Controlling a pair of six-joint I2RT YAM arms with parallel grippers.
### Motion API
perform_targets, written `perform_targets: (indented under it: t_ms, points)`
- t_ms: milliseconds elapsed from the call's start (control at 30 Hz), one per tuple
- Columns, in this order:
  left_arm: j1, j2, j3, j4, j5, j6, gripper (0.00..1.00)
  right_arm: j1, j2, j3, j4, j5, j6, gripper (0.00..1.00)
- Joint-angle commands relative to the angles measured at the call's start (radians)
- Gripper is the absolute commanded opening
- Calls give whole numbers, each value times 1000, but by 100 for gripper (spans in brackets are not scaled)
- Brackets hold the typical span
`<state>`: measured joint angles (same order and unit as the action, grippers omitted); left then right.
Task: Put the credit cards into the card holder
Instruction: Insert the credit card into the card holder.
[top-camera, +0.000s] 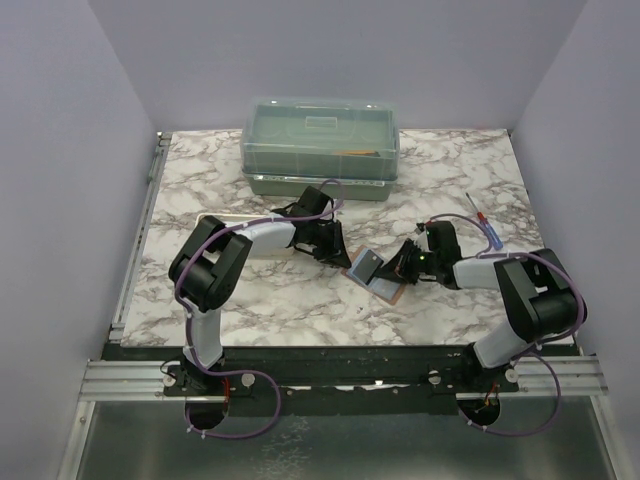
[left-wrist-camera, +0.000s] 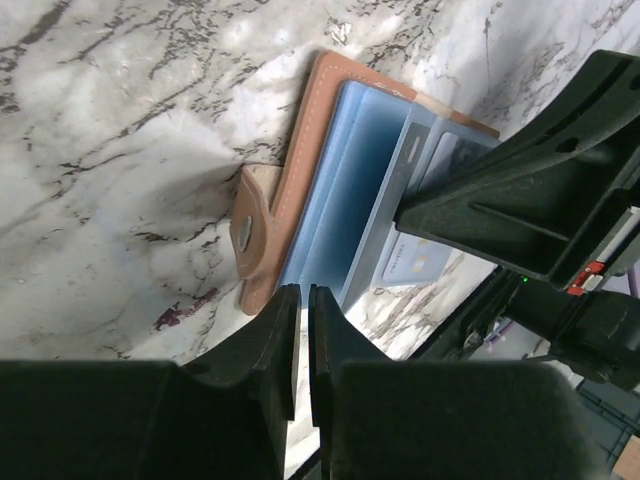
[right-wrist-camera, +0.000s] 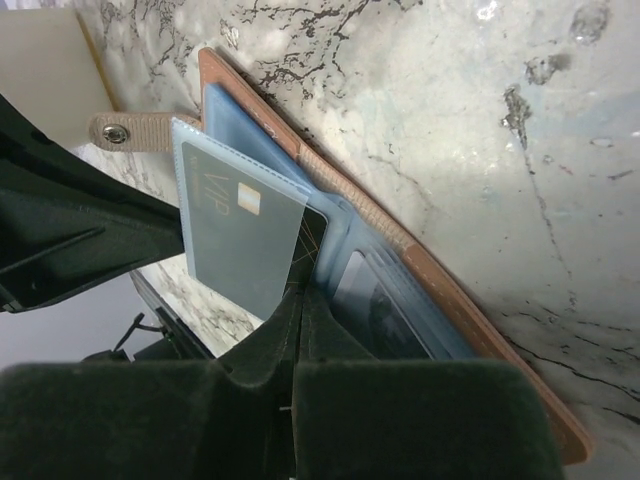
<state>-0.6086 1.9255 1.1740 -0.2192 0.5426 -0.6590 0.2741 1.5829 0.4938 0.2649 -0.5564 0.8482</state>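
Note:
The card holder (top-camera: 372, 272) lies open in the middle of the table, brown outside (right-wrist-camera: 450, 290) with bluish pockets (left-wrist-camera: 350, 190) and a snap tab (left-wrist-camera: 252, 232). A grey-blue credit card (right-wrist-camera: 240, 230) sits in a clear sleeve that stands up from it. The card's uncovered dark end with gold lines runs down into the tips of my right gripper (right-wrist-camera: 303, 292), which is shut on its edge at the holder's right side (top-camera: 405, 265). My left gripper (left-wrist-camera: 302, 292) hovers at the holder's left edge (top-camera: 335, 250), its jaws a narrow slit apart with nothing between them.
A big translucent green lidded box (top-camera: 322, 145) stands at the back. A red and blue pen-like tool (top-camera: 483, 225) lies at the right. A pale tray (top-camera: 207, 222) shows partly behind the left arm. The right gripper's black finger (left-wrist-camera: 520, 200) crosses the left wrist view.

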Motion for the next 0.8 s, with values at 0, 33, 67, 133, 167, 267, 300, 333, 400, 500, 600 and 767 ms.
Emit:
perform_targets:
  t_ms: [0, 33, 67, 133, 167, 267, 300, 333, 400, 500, 600, 767]
  points:
    - [-1, -20, 31, -5, 71, 23, 16, 7, 28, 11, -27, 63, -13, 0]
    - [-2, -16, 39, -5, 77, 25, 18, 8, 35, 15, -40, 76, -15, 0]
    - [-3, -11, 46, -5, 80, 25, 19, 7, 40, 18, -46, 79, -17, 0]
    - [-4, -2, 59, -5, 79, 24, 21, 8, 50, 22, -48, 80, -19, 0]
    - [-3, 4, 65, -5, 81, 24, 21, 9, 54, 22, -47, 81, -17, 0]
    - [-6, 17, 75, 0, 93, 20, 25, 10, 56, 23, -46, 87, -17, 0]
    - [-8, 21, 76, 4, 102, 19, 26, 10, 56, 23, -46, 86, -19, 0]
    - [-10, 24, 76, 10, 115, 16, 27, 10, 57, 23, -46, 87, -20, 0]
    - [-19, 30, 76, 24, 134, 13, 30, 10, 59, 23, -44, 87, -21, 0]
    - [-29, 43, 80, 28, 144, 11, 32, 10, 64, 21, -36, 82, -17, 0]
    - [-35, 54, 88, 29, 151, 7, 34, 10, 63, 17, -29, 80, -16, 0]
    - [-40, 40, 87, 27, 114, 6, 36, 9, 67, 18, -27, 82, -18, 0]
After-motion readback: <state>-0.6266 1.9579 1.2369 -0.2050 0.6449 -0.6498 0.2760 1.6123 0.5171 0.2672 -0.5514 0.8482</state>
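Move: The black card, half in its clear sleeve and propped on edge, has its middle about 4 cm right of the left fingertips, roughly level ahead and about 1 cm lower. From the right tips, at its bare end, it is some 4 cm left and 2 cm ahead. The open card holder's middle is 2 cm left of the right hand, 1 cm below; a second card lies 2 cm back. The snap strap is 3 cm ahead of the left hand, 1 cm right, 3 cm down. With shut tips still against the card's bare end, the right hand edges forward barely half a centimetre and then holds. The left hand climbs about 2 cm and shifts some 2 cm right towards the card, its fingers opening from nearly shut to about a third wide so that they come to straddle the sleeve's outer edge; it settles slightly lower at the end without closing. ##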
